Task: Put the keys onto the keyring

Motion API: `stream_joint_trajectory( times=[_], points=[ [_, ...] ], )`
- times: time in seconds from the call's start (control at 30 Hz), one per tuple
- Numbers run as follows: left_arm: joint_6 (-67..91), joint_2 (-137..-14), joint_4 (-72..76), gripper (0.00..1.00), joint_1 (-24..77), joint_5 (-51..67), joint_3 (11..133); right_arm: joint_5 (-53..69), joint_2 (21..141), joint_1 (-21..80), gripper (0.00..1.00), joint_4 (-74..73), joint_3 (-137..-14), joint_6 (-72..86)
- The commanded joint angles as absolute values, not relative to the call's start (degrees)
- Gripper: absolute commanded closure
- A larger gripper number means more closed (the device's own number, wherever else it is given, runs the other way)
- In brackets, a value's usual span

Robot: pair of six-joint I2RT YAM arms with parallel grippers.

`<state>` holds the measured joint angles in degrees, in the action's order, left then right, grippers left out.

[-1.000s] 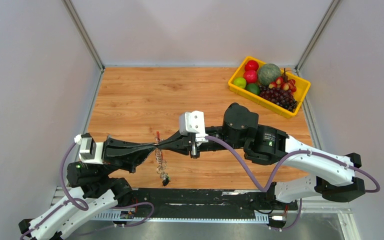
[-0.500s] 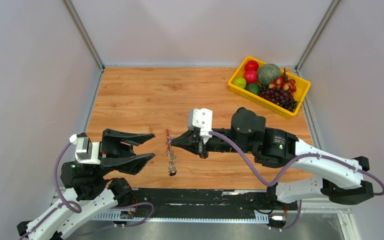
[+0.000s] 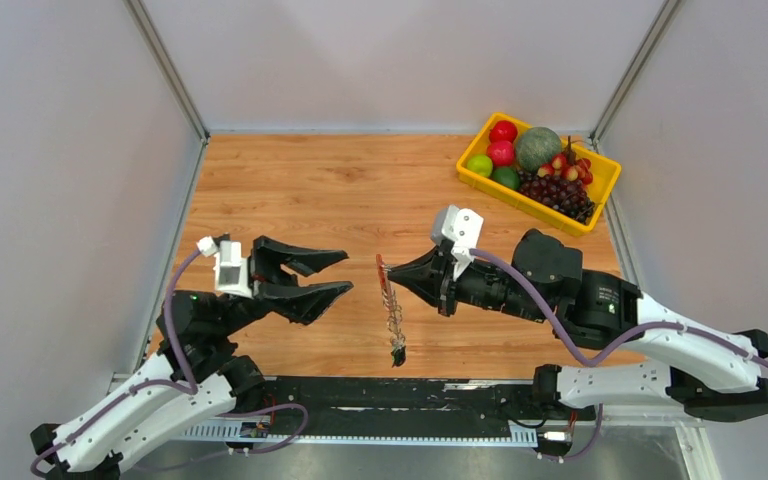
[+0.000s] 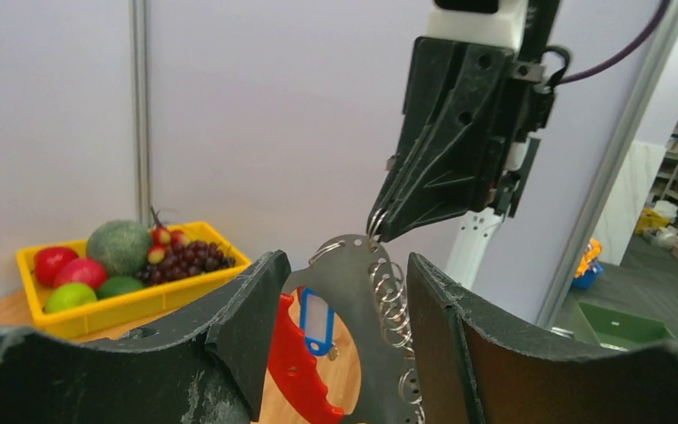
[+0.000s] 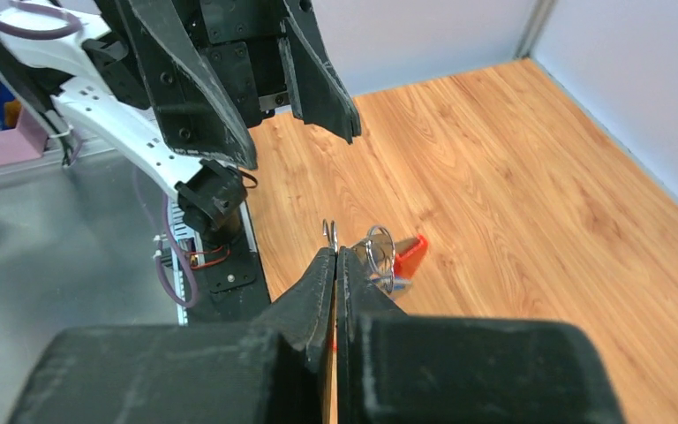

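Note:
The keyring (image 3: 392,305), a grey strip with wire rings and a red curved part, hangs upright above the table. My right gripper (image 3: 392,272) is shut on its top ring. In the left wrist view the grey strip (image 4: 362,291), its red part (image 4: 296,371) and a blue-headed key (image 4: 316,320) hanging on it show between my fingers. My left gripper (image 3: 348,271) is open and empty, a little left of the keyring, not touching it. In the right wrist view the shut gripper (image 5: 335,252) holds a ring, with the red part (image 5: 410,252) beyond. Other keys are not visible.
A yellow tray (image 3: 480,180) of fruit stands at the back right corner; it also shows in the left wrist view (image 4: 141,300). Grey walls close the table on three sides. The black base rail (image 3: 400,395) runs along the near edge.
My left gripper let go of the keyring and opened. My right gripper carried the hanging keyring to the right, and my left gripper followed to the right, staying open.

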<state>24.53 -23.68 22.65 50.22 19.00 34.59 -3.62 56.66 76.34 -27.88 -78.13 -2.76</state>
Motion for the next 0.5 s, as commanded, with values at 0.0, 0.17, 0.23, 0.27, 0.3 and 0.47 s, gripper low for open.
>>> stream_joint_trajectory(
  times=[0.0, 0.17, 0.23, 0.27, 0.3, 0.47],
  points=[
    [21.80, -28.92, 20.58, 0.38, 50.27, 16.98, 37.44, -13.10, 54.12, 76.47, 1.00, -30.70, -78.27, 2.79],
    [20.33, -35.61, 19.38, 0.38, 50.25, 15.31, 38.88, -25.41, 52.22, 76.50, 1.00, -37.90, -78.94, 9.68],
    [20.12, -38.34, 19.31, 0.38, 50.22, 14.98, 39.05, -29.63, 51.50, 76.47, 1.00, -40.71, -78.81, 12.54],
    [20.12, -39.30, 19.45, 0.37, 50.24, 14.83, 38.99, -31.11, 51.02, 76.51, 1.00, -41.79, -78.65, 13.69],
    [20.13, -41.25, 19.85, 0.37, 50.20, 14.61, 38.95, -32.08, 50.19, 76.49, 1.00, -42.51, -78.51, 14.53],
    [20.18, -48.65, 23.44, 0.33, 50.27, 12.47, 38.15, -33.16, 46.71, 76.46, 1.00, -44.14, -78.87, 15.87]
  ],
)
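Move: The last loose key, black-headed, lies on the table about 18 cm ahead of my empty left hand, 20 cm to its right and some 40 cm below. The keyring bundle hangs from my right fingers, its middle roughly 6 cm right of my left hand, 1 cm back and 9 cm lower. The fruit crate stands about 20 cm right of the key and 28 cm beyond it. From my right hand, the key is about 18 cm ahead, 15 cm right and 40 cm down. I bring my open left hand down, forward and to the right towards the loose key, about 13 cm in all, its upward-slanting fingers tipping down nearer level. Meanwhile my right hand keeps its shut grip on the keyring and carries it right, also forward and a little down, some 10 cm, turning clockwise so its fingers swing round more forward. ##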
